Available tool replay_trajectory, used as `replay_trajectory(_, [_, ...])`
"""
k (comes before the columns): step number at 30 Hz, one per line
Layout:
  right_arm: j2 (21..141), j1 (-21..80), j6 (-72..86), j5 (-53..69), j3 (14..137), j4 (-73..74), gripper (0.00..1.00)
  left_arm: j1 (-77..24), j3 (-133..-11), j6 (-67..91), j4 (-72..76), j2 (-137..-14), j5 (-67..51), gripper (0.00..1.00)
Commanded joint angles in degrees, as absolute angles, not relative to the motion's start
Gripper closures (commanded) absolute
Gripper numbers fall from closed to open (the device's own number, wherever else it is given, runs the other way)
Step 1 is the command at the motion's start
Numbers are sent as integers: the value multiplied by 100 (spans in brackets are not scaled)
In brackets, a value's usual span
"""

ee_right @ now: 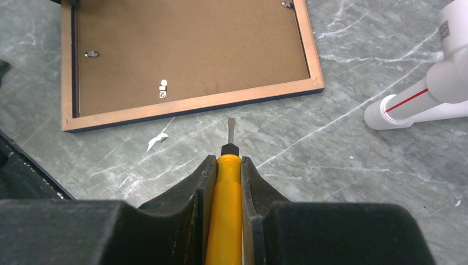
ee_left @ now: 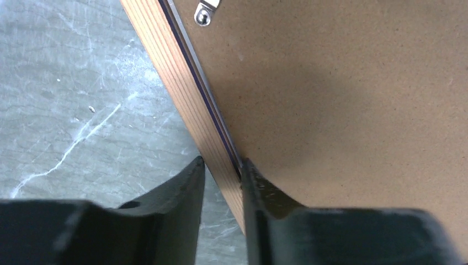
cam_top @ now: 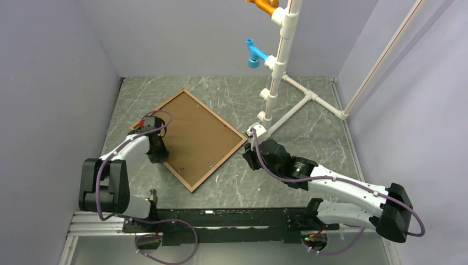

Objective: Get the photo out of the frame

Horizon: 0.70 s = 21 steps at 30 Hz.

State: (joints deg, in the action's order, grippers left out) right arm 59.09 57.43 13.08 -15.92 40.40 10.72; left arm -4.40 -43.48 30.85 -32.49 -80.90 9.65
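Observation:
The frame lies face down on the grey marble table, its thin navy edge showing around a wooden back rim. The photo's print is hidden; only its brown backing board shows inside the rim. My left gripper is at the frame's left side. In the left wrist view its jaws straddle the wooden rail, one finger outside it and one on the board. My right gripper is shut on a yellow screwdriver, whose tip points at the frame's near rail from a short way off.
A white pipe stand with a blue fitting and an orange one rises at the back right, its foot near my right gripper. Metal turn clips sit on the backing. A white scrap lies near the frame.

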Motion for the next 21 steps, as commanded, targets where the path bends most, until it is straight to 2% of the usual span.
replay_trajectory(1, [5695, 5747, 1301, -1593, 4014, 1023, 100, -158, -4731, 2939, -3414, -8230, 405, 53])
replay_trajectory(3, [5692, 5746, 1299, -1593, 4036, 1057, 100, -118, -4764, 3120, -3567, -8119, 403, 39])
replay_trajectory(10, [5767, 5749, 1262, -1553, 4114, 1055, 100, -126, -4311, 4434, -4092, -6952, 53, 19])
replay_trajectory(16, [5945, 5748, 1273, -1432, 4152, 943, 100, -789, -3170, 6113, -3827, -5327, -430, 13])
replay_trajectory(21, [6109, 5753, 1296, -1287, 4201, 875, 100, -1704, -2938, 6750, -3587, -5008, -24, 13])
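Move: The left fingers still pinch the frame's near-left edge, with the near clip on that edge about 9 cm to their right, 4 cm back and 1 cm lower. The frame's near corner is some 13 cm right and 14 cm back, and the clip by the near-right edge about 22 cm right and 2 cm back. From the right hand, which holds the screwdriver, the near clip is roughly 30 cm left, 2 cm ahead and 14 cm below. The left hand spreads its fingers wide almost on the spot to let go of the frame's edge, then lifts clear by about 4 cm. It swings right and back along the near-left side, some 7 cm right and 6 cm back, towards the near clip and corner, the fingers tilting about 25 degrees to point more to the right while the hand turns a little counter-clockwise and stays open. ##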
